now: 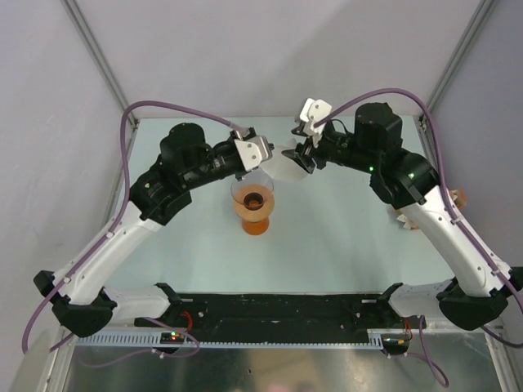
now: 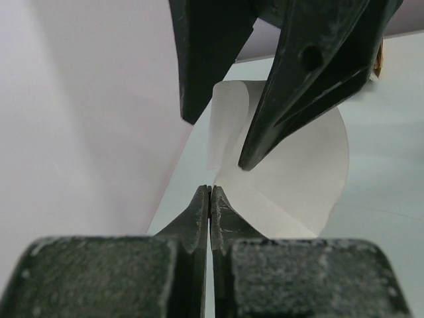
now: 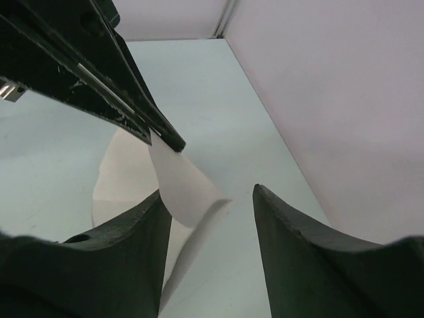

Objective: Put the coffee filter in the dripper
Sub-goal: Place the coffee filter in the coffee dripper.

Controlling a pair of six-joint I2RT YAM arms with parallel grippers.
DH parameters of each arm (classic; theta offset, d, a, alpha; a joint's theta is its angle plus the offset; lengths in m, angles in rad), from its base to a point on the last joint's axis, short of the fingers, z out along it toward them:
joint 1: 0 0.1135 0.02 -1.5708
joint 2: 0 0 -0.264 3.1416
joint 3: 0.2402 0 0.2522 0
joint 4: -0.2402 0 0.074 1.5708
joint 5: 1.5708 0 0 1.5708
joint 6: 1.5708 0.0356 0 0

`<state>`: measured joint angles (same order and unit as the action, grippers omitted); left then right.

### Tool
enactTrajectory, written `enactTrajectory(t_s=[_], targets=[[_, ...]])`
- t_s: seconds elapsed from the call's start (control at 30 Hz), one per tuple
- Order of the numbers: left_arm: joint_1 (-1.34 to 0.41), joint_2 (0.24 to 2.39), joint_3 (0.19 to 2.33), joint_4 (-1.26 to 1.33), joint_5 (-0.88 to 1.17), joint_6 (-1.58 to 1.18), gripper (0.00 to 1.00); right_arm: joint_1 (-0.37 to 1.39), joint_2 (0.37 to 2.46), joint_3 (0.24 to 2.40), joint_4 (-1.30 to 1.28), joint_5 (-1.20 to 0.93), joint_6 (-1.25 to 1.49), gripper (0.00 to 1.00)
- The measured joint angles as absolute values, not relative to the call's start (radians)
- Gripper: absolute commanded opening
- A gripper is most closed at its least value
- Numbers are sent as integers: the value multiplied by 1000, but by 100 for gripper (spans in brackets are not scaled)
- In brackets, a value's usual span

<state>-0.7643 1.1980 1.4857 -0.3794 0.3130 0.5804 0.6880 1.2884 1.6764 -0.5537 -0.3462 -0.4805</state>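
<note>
The coffee filter (image 1: 282, 169), a thin white paper cone, hangs in the air behind the dripper (image 1: 253, 202), a clear funnel on an orange base in mid-table. My left gripper (image 1: 272, 158) is shut, pinching the filter's edge. In the left wrist view its tips (image 2: 210, 192) meet at the filter (image 2: 298, 172). My right gripper (image 1: 299, 153) is open right beside it. In the right wrist view the filter (image 3: 180, 182) curls against the right gripper's (image 3: 208, 191) left finger (image 3: 132, 238), hanging from the left gripper's dark fingertip (image 3: 169, 140).
A small tan-and-white object (image 1: 458, 197) lies at the table's right edge. Pale enclosure walls rise close behind and beside the table. Both arm bases sit on the black rail (image 1: 278, 314) at the near edge.
</note>
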Motion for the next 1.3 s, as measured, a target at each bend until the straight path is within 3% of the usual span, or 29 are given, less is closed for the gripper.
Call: enactTrajectory(t_s=[0.43, 0.63, 0.7, 0.73, 0.8, 0.93, 1.1, 1.3], targets=[[-780, 1213, 1514, -432, 300, 603, 0, 738, 1339, 1708, -651, -278, -604, 37], [-780, 1214, 1532, -433, 292, 600, 1, 738, 1339, 1712, -676, -276, -620, 4], [-780, 1214, 1532, -433, 292, 599, 18, 738, 1339, 1712, -676, -274, -621, 1], [-781, 1214, 1532, -433, 293, 597, 34, 738, 1340, 1712, -675, -273, -617, 0], [-781, 1214, 1532, -432, 297, 587, 55, 737, 1340, 1712, -675, -270, -609, 0], [-762, 1212, 1532, -433, 344, 525, 83, 709, 1339, 1711, -660, -293, -590, 0], [-571, 1176, 1531, -430, 550, 376, 88, 602, 1280, 1629, -593, -456, -542, 0], [-471, 1041, 1424, -414, 717, 369, 86, 520, 1197, 1531, -488, -704, -472, 0]])
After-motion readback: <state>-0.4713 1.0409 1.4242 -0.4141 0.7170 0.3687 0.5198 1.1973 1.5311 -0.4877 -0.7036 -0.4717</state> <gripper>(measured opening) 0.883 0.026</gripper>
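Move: The filter's middle is about 3 cm right of the left hand, 1 cm back and 4 cm below, its edge still pinched in those shut fingers. From the half-open right hand, which straddles a free flap, the filter's middle lies some 3 cm left, 1 cm back and 3 cm below. The dripper stands roughly 11 cm left of the right hand, about level with it fore and aft and some 18 cm lower. Down about 3 cm goes the right hand, rolling some 10 degrees, then shuts on the paper filter while the left hand keeps its pinch nearly still. The left fingers then open wide and back off, nearly 6 cm left, then a few centimetres back towards the base; the right hand, still gripping, draws about 2 cm right and back and turns some 10 degrees counter-clockwise. ##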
